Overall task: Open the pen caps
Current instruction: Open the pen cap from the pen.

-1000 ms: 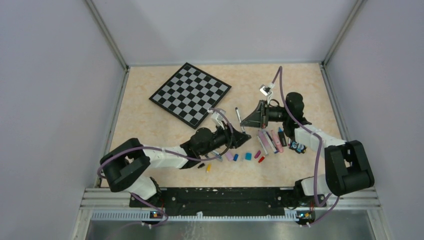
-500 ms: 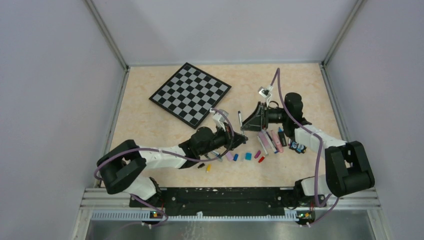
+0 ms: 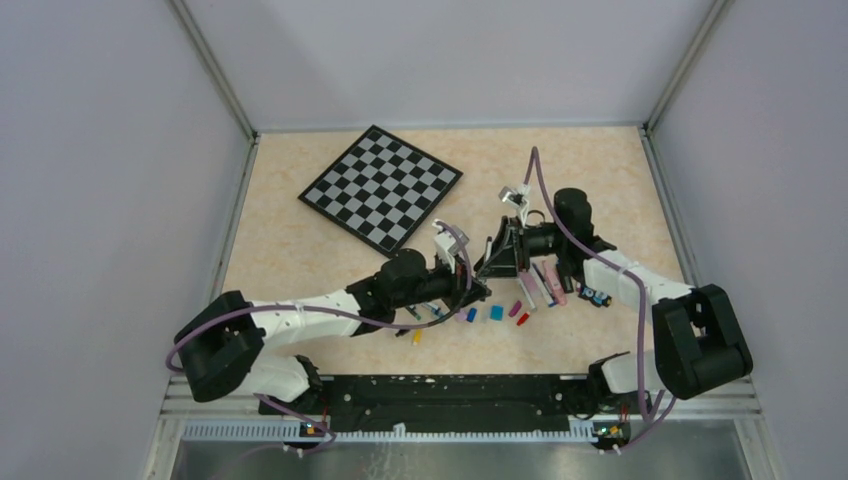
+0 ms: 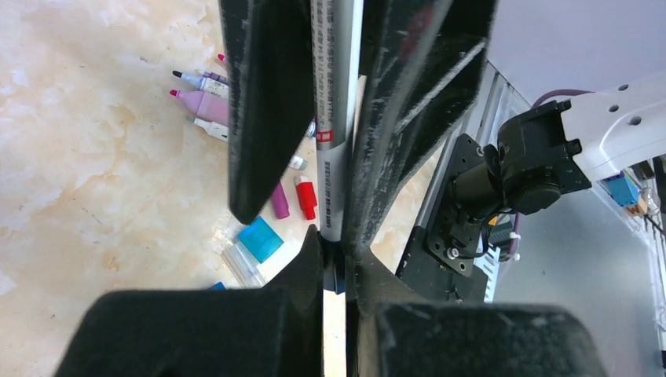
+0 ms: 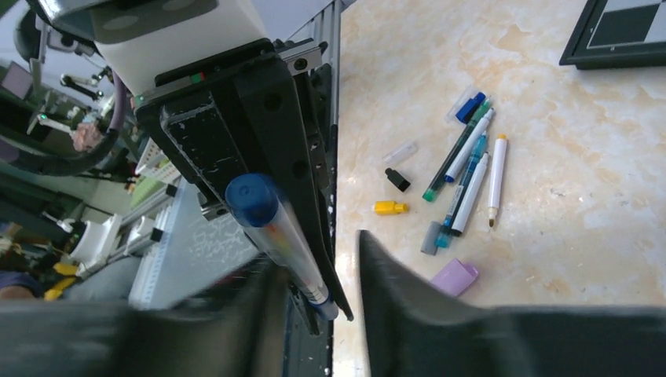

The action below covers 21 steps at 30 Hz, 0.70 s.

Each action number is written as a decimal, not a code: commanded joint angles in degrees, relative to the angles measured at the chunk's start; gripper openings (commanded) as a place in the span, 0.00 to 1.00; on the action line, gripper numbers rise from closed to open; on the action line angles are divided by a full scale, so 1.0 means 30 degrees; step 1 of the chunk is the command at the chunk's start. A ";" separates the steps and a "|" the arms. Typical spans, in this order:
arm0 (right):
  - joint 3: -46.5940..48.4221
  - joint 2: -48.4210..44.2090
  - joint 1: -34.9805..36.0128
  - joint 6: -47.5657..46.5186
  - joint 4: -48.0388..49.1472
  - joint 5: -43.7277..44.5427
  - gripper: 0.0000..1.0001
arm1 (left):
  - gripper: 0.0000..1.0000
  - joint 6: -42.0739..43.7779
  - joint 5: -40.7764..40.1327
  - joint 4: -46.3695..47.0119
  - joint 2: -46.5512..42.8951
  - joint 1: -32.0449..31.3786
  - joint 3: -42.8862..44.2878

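A white pen [image 4: 333,118] with a dark blue cap [image 5: 251,200] is clamped in my left gripper [image 4: 336,245], whose jaws press its lower end. My right gripper [image 5: 318,253] stands open around the same pen, which lies close to one finger with a gap to the other. In the top view the left gripper [image 3: 477,286] and the right gripper [image 3: 497,259] meet tip to tip above the table's middle. Loose caps lie below: red [image 4: 305,197], pink [image 4: 279,202], teal [image 4: 260,239], yellow [image 5: 390,207], black [image 5: 397,180].
Several uncapped pens [image 5: 470,173] lie in a bunch beside a lilac cap [image 5: 454,277]. Pink highlighters [image 3: 548,282] and a small owl-like figure [image 3: 597,295] lie to the right. The checkered board [image 3: 380,187] sits at the back left.
My left gripper has shut on the pen and my right gripper, which was shut on it, has opened. Both grippers have come closer together and nearer to me.
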 commanded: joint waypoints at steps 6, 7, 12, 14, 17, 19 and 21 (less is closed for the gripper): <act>0.1007 -0.0818 0.0179 -0.0349 0.0547 -0.0837 0.00 | 0.24 0.0395 0.0420 -0.0405 -0.0163 -0.0051 0.1037; 0.0955 -0.0947 0.0165 -0.0020 0.0841 -0.0754 0.00 | 0.34 0.0204 0.0402 -0.0063 -0.0343 -0.0046 0.0754; 0.0186 -0.1615 0.0171 0.2912 0.3651 0.0019 0.00 | 0.64 -0.1169 0.0100 0.4376 -0.1487 -0.0005 -0.2502; 0.0070 -0.1747 0.0167 0.3368 0.3744 0.0512 0.00 | 0.66 -0.1691 -0.0209 0.6359 -0.1598 -0.0024 -0.3516; -0.0007 -0.1707 0.0173 0.3452 0.3539 0.1115 0.00 | 0.66 -0.2118 -0.0415 0.7431 -0.1468 -0.0022 -0.3727; -0.0024 -0.1606 0.0180 0.3325 0.3368 0.1302 0.00 | 0.65 -0.2266 -0.0422 0.7582 -0.1237 -0.0024 -0.3537; -0.0023 -0.1527 0.0178 0.3327 0.3286 0.1334 0.00 | 0.65 -0.2441 -0.0406 0.7788 -0.0950 -0.0024 -0.3366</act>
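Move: The left fingers are already shut on the blue cap at the pen's lower end; the pen's middle lies about 4 cm ahead of them and 3 cm above. On the table, some 17 cm below, the turquoise cap is about 3 cm back and 3 cm right, a blue cap 3 cm back and 2 cm left. For the half-open right hand the pen's middle is about 1 cm ahead and 1 cm above; the turquoise cap is some 6 cm back, 3 cm right and 18 cm below. Shut the right gripper on the pen's white barrel above the cap while the left keeps hold of the cap. Then open the left fingers to let go of the cap and draw that hand away, about 2 cm left and 1.5 cm back, as the right raises the pen some 3 cm. ##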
